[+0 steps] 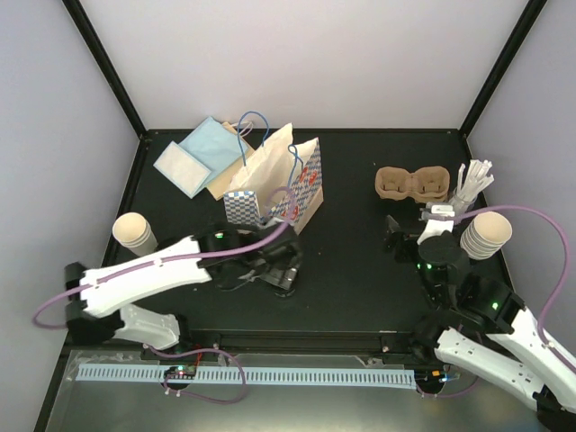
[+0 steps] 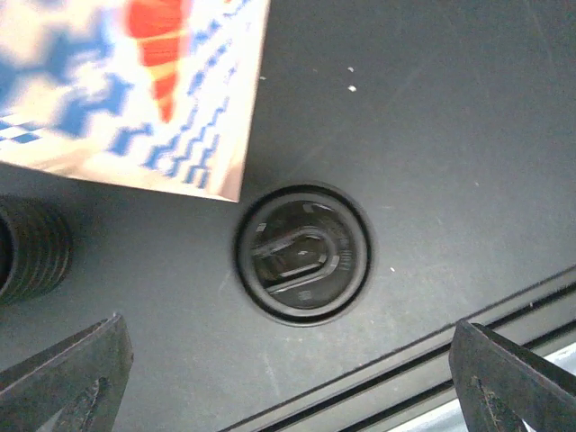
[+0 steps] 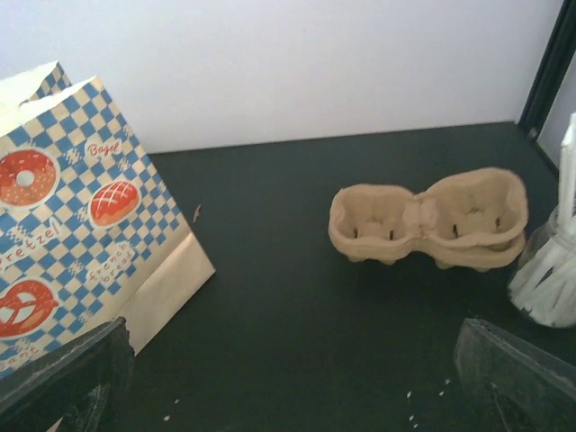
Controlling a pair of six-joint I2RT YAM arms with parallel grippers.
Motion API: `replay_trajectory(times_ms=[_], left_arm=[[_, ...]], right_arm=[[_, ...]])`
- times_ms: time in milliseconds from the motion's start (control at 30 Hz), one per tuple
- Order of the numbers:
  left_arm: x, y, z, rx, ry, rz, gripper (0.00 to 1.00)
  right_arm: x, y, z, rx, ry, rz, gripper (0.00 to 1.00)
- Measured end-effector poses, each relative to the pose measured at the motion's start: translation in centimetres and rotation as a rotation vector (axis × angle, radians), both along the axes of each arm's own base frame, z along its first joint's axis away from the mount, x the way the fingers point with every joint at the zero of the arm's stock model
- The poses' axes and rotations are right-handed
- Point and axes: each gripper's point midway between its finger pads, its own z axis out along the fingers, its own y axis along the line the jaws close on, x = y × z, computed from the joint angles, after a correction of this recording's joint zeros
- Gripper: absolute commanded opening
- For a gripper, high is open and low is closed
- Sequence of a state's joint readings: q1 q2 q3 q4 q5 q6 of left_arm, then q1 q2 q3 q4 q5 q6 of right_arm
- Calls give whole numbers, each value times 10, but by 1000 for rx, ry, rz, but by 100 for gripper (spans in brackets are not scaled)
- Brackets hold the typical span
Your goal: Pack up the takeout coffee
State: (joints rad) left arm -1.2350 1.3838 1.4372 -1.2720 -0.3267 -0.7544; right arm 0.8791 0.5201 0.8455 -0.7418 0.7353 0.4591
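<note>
A round black lid (image 2: 302, 254) lies flat on the dark table, just past the bag's corner. My left gripper (image 2: 288, 382) hovers over it, open, its two fingers wide apart on either side and nothing between them. A ribbed black stack, probably more lids (image 2: 31, 252), stands to the left. The brown two-hole cup tray (image 3: 430, 220) (image 1: 412, 184) sits empty at the back right. My right gripper (image 3: 297, 391) (image 1: 416, 232) is open, short of the tray and apart from it. Cream paper cups stand at the left (image 1: 133, 231) and right (image 1: 486, 234) edges.
The blue-checked paper bag (image 1: 279, 184) (image 3: 72, 207) stands at mid-back, close to my left gripper (image 1: 263, 274). Blue napkins (image 1: 198, 155) lie behind it. White stir sticks (image 1: 472, 184) (image 3: 549, 270) stand in a clear holder right of the tray. The table's front rail (image 2: 432, 360) runs under the left gripper.
</note>
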Motion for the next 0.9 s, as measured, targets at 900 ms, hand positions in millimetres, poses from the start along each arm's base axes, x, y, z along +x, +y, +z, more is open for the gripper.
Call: replay_trajectory(times_ms=[900], left_arm=[[36,115,19,-406,-133,208,99]], right_arm=[[9,106,-103,-159,611,228,100]])
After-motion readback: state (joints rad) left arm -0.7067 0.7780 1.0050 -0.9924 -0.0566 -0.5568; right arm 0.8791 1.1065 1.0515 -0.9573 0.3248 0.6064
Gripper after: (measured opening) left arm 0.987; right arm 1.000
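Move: The lidded coffee cup stands on the table about 23 cm to the right hand's left, 3 cm back and 24 below. The checkered bag is some 13 cm ahead of and 25 cm to the left of the right hand. From the left hand the cup is about 3 cm ahead, straight in line sideways and 15 below; the bag's middle is 19 cm ahead and 2 left, another black cup 11 ahead and 19 left. Right hand, open, swings 10 cm left and down towards the cup, tipping downward; open left hand retreats left. ##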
